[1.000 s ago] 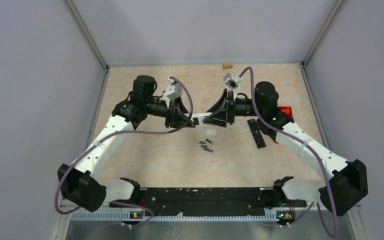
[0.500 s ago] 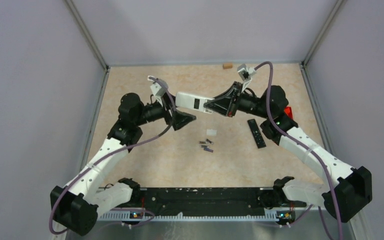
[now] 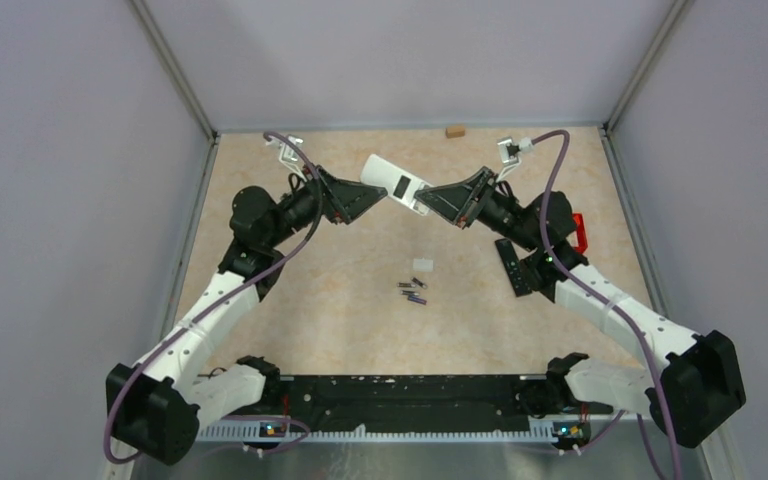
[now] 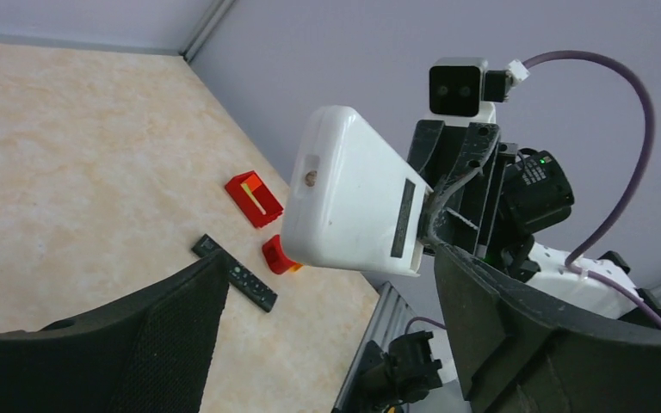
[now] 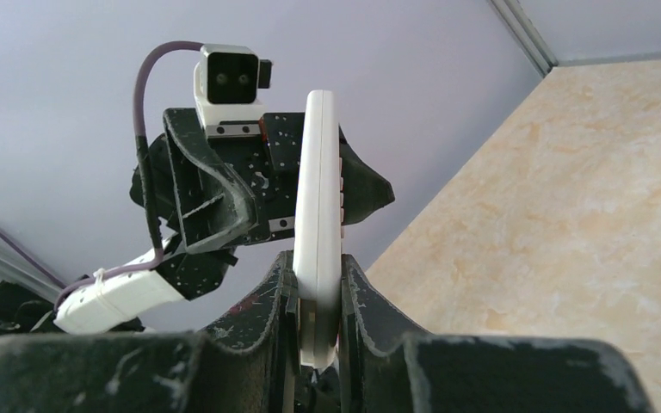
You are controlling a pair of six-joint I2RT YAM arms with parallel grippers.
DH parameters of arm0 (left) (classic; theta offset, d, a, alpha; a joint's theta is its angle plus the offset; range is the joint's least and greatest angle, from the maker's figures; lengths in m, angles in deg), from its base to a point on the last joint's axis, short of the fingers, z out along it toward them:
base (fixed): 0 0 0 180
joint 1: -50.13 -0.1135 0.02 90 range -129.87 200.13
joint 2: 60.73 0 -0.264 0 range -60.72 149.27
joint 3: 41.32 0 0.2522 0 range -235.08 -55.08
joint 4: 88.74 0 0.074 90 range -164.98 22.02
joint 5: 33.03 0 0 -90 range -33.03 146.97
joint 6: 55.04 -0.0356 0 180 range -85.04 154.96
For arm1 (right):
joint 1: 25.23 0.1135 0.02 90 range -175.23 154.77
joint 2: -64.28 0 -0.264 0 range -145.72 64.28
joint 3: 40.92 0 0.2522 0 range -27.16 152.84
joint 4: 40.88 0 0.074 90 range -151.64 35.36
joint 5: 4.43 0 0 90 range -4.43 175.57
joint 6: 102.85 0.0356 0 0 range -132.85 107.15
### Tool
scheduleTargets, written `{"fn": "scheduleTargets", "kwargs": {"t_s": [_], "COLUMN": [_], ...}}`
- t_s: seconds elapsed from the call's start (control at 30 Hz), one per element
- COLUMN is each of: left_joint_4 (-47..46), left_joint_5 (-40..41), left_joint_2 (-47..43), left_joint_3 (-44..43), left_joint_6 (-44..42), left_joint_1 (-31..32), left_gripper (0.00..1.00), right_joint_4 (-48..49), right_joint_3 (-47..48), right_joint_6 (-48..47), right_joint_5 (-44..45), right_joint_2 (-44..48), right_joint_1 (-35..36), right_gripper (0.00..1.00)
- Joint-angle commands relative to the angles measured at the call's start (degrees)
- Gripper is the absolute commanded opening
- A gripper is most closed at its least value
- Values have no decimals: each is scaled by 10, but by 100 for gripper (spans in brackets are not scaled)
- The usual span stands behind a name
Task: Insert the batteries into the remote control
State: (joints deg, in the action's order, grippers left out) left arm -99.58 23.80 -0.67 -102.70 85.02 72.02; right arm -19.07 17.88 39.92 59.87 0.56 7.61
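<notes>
A white remote control (image 3: 396, 183) hangs tilted above the table, my right gripper (image 3: 434, 200) shut on one of its ends. The right wrist view shows it edge-on (image 5: 320, 198), squeezed between my right gripper's (image 5: 318, 297) two fingers. My left gripper (image 3: 370, 199) is open just left of it and touches nothing. In the left wrist view the remote (image 4: 353, 202) floats past my left gripper (image 4: 327, 344), whose jaws stand wide apart. Several batteries (image 3: 415, 290) lie in a small cluster on the table below.
A black remote (image 3: 512, 266) lies on the table right of the batteries, also in the left wrist view (image 4: 235, 273). A small white piece (image 3: 422, 264) sits above the cluster. A red object (image 3: 577, 229) is at the right, a wooden block (image 3: 454, 131) by the back wall.
My left gripper let go of the white remote, opened and rose toward the back. My right gripper closed on the remote and lifted it up and toward the back.
</notes>
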Motion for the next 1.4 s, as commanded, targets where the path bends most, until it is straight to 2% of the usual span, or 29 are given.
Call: {"fn": "scheduleTargets", "kwargs": {"t_s": [0.0,0.23,0.4,0.53,0.6,0.73,0.9,0.97,1.07,1.1,1.13,1.2,1.23,1.3,1.37], "left_joint_4": [-48,-147,-167,-174,-178,-185,-179,-177,-162,-148,-132,-83,-54,25,79], "left_joint_5": [-33,-69,-93,-99,-102,-113,-121,-127,-126,-123,-119,-101,-88,-59,-26], "left_joint_2": [12,44,51,49,50,53,53,54,51,47,43,29,20,4,-11], "left_joint_3": [-30,-20,-25,-21,-20,-21,-19,-17,-15,-15,-15,-18,-19,-23,-26], "left_joint_6": [80,166,169,167,167,167,158,154,133,119,100,49,22,-37,-84], "left_joint_1": [-2,-1,-2,-2,-1,-1,-1,-2,-1,-1,-2,-2,-2,-1,-2], "left_gripper": [88,58,35,22,21,39,40,30,0,0,0,0,0,0,0], "right_joint_4": [49,86,71,61,60,61,55,51,32,20,7,-23,-42,-96,-157], "right_joint_3": [12,8,8,9,12,12,11,12,18,21,22,22,20,18,19], "right_joint_6": [27,57,59,58,61,68,67,64,52,46,38,19,7,-23,-56], "right_joint_5": [-13,-59,-60,-58,-63,-67,-62,-64,-66,-66,-64,-55,-46,-18,14], "right_joint_2": [-7,-28,-36,-41,-47,-56,-58,-59,-62,-62,-60,-48,-38,-12,17], "right_joint_1": [5,5,5,5,5,5,5,5,5,5,5,5,5,5,5], "right_gripper": [0,0,0,0,0,0,0,0,0,8,21,54,64,75,78]}}
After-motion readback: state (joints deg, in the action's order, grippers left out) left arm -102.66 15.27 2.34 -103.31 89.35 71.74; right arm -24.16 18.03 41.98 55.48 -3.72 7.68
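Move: The remote control, held at its near end by the right fingers, has its middle about 5 cm right of the open left hand, 2 cm ahead and 2 cm above. From the right hand that middle is some 6 cm left, 3 cm ahead and 2 cm higher. On the table, roughly 35 cm below, the batteries lie about 3 cm left and 4 cm back of the right hand; the white cover lies 2 cm ahead, straight below otherwise. Easing back and to the right some 2 cm each and rising about 2.5 cm, the left hand turns clockwise and shuts its wide-open fingers on the remote control's free part, slackens slightly, regrips, then sinks. The right hand feeds the remote leftward about 2 cm, still gripping, then opens and drops roughly 4 cm clear of it. ##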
